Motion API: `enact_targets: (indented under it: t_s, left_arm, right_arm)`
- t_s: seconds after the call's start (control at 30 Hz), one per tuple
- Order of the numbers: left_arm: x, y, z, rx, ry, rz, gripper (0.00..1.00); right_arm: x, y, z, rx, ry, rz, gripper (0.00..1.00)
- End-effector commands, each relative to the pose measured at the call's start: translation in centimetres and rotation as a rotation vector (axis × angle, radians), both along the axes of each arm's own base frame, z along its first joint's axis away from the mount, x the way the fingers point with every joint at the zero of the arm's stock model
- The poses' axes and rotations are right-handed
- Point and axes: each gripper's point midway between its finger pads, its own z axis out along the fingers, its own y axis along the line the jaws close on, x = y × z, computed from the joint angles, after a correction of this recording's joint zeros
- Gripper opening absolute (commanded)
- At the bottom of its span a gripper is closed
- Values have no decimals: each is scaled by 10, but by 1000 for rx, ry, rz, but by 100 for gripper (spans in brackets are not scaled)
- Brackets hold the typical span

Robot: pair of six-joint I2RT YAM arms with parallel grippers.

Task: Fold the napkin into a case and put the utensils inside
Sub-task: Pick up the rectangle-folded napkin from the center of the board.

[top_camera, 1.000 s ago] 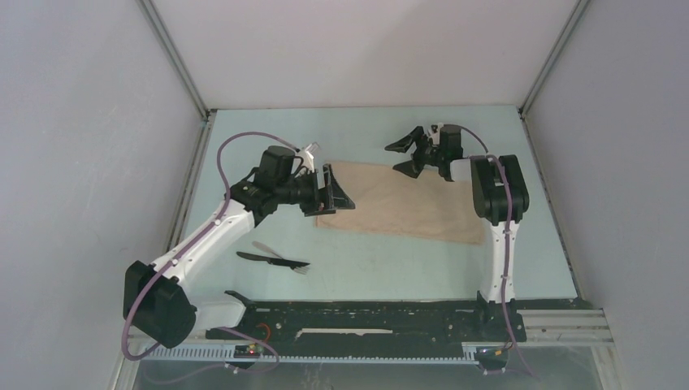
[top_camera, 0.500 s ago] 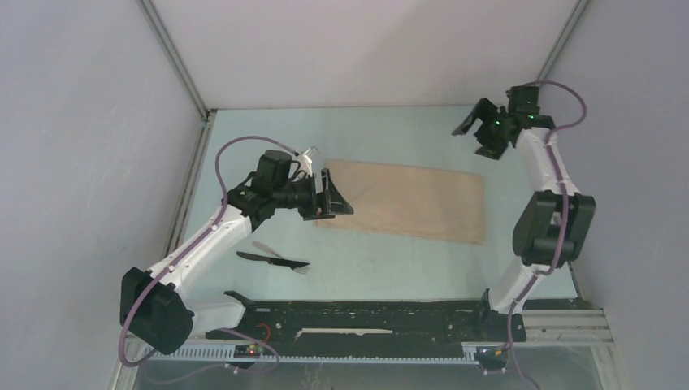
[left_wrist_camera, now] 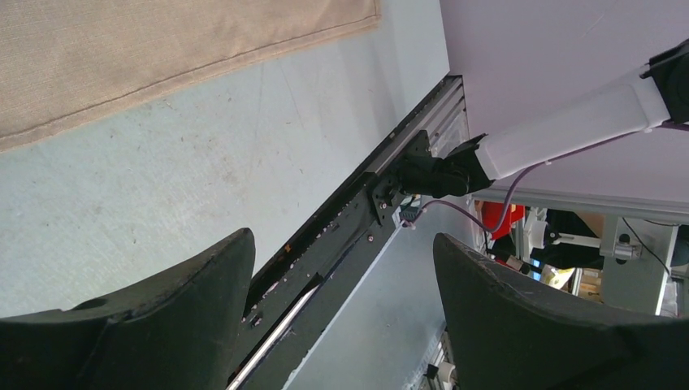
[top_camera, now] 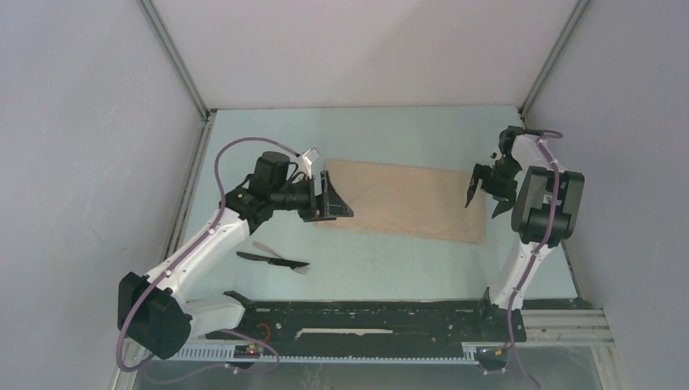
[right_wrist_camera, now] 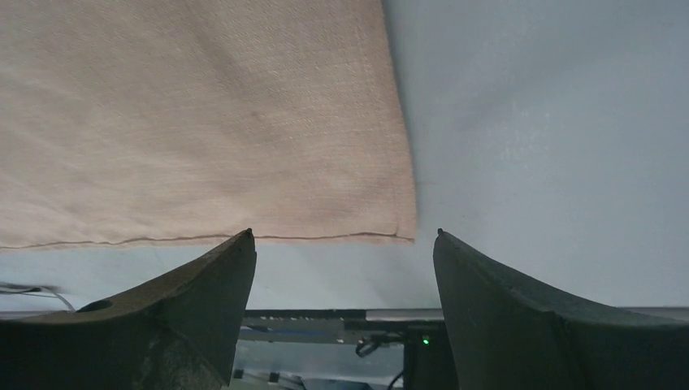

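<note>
The napkin [top_camera: 402, 199] lies flat on the table as a long tan strip, folded lengthwise. My left gripper [top_camera: 338, 197] hovers open over its left end; in the left wrist view the napkin [left_wrist_camera: 162, 57] fills the top left and nothing is between the open fingers of the left gripper [left_wrist_camera: 341, 237]. My right gripper [top_camera: 485, 197] hangs open over the right end, its fingers pointing down. The right wrist view shows the near right corner of the napkin [right_wrist_camera: 244, 122] just ahead of the right gripper [right_wrist_camera: 343, 234]. The utensils [top_camera: 275, 260] lie together on the table near the left arm, apart from both grippers.
The black base rail [top_camera: 366, 317] runs along the near edge of the table. Grey walls enclose the table on the left, back and right, and the right arm's elbow [top_camera: 548, 203] is close to the right wall.
The right arm swung from the back middle of the napkin out to the far right, then moved over the napkin's right end. The left gripper barely shifted.
</note>
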Motion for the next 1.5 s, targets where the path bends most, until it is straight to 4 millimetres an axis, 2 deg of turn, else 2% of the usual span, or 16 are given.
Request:
enact_targets:
  t_s: [0.0, 0.13, 0.33, 0.77, 0.93, 1.23, 1.37, 1.47]
  left_arm:
    - [-4, -1, 7, -30, -33, -33, 86]
    - [-4, -2, 7, -32, -26, -41, 86]
    - [-3, -2, 5, -31, -20, -40, 86]
    - [-1, -1, 7, -39, -12, -35, 86]
    - [0, 0, 9, -44, -13, -31, 86]
    - [2, 0, 15, -54, -16, -24, 86]
    - [1, 2, 15, -53, -17, -18, 86]
    - [2, 4, 12, -43, -13, -8, 86]
  right_arm:
    - [0, -13, 9, -48, 15, 50, 88]
    - [0, -15, -4, -51, 60, 55, 89]
    - [14, -8, -10, -22, 42, 64, 90]
    - [7, 0, -51, -50, 100, 89, 89]
    - [6, 6, -65, -78, 92, 96, 84]
    - [11, 6, -68, -189, 48, 111, 57]
    - [15, 7, -68, -198, 16, 108, 35]
    - [14, 8, -67, -196, 3, 121, 13]
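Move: The rectangle-folded napkin lies flat about 5 cm below the right hand, its middle some 19 cm to that hand's left and 3 cm farther out. The hand is already over its right end: the right edge runs about 2 cm to the hand's right and level with it, and the near right corner lies about 8 cm back and 2 cm to the right. From the left hand, the napkin's middle is about 15 cm ahead, 18 cm to the right and 21 cm below. The right hand, open and pointing down, sinks about 5 cm to the table onto the napkin's right end, just inside its right edge. Once down, it slides some 2 cm to the left at the same height while the fingers close most of the way, drawing the cloth together and pinching a fold of the top between the tips, with the wrist barely turning. ##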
